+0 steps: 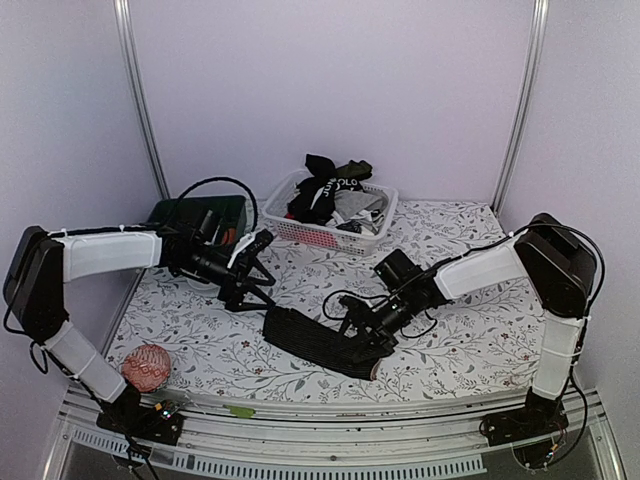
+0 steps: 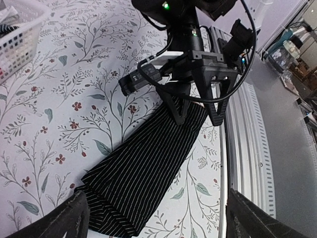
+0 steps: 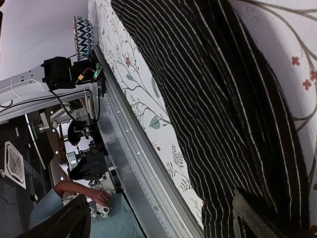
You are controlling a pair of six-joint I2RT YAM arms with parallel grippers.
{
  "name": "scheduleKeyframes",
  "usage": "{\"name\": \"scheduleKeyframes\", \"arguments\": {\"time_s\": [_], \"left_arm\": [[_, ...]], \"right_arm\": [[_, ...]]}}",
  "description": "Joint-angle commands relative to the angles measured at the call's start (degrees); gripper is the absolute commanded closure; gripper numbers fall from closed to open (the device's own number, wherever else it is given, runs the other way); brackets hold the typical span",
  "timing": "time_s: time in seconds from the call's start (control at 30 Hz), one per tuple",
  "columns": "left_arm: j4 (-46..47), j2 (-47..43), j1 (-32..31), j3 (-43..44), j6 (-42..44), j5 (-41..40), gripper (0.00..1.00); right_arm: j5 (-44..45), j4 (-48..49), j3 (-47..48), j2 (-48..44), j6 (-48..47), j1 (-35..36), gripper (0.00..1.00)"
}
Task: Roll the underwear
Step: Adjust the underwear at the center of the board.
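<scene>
One piece of underwear (image 1: 318, 342), black with thin white stripes, lies flat on the flowered table near its front edge. My left gripper (image 1: 256, 293) hovers open just beyond its left end, apart from the cloth. In the left wrist view the striped underwear (image 2: 143, 168) stretches between the wide-spread fingers (image 2: 74, 218). My right gripper (image 1: 366, 343) is open low over the cloth's right end. The right wrist view shows the underwear (image 3: 223, 99) up close, one finger (image 3: 257, 218) over it and nothing gripped. More underwear (image 1: 330, 190) is heaped in the basket.
A white lattice basket (image 1: 320, 236) stands at the back middle. A dark green box (image 1: 200, 213) sits behind the left arm. A red patterned ball (image 1: 146, 366) lies at the front left. The metal front rail (image 1: 330, 410) runs just below the cloth.
</scene>
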Motion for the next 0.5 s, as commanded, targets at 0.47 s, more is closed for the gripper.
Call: {"name": "scheduleKeyframes", "arguments": {"time_s": [0.47], "left_arm": [[7.00, 18.07, -9.00, 3.77, -7.65, 5.13, 0.04]], "right_arm": [[6.36, -4.82, 2.40, -9.69, 0.10, -2.82, 0.01]]}}
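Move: The underwear lies as a flat strip running from far left to near right. Its middle is about 10 cm to the right of the left hand, 6 cm back and 11 cm below. From the right hand, low over the strip's right part, that middle is some 7 cm to the left and 2 cm ahead, barely lower. The white bowl is about 15 cm left and 11 cm ahead of the left hand; the laundry basket is roughly 27 cm ahead and 11 cm to the right of that hand. Over the underwear's left end the left hand comes in, fingers wide open, going right and down about 5 cm each and some 3 cm back, tipping about 10 degrees downward and turning slightly clockwise. The right hand, already open, comes up off the right part by about 5 cm, drifting a little forward. ##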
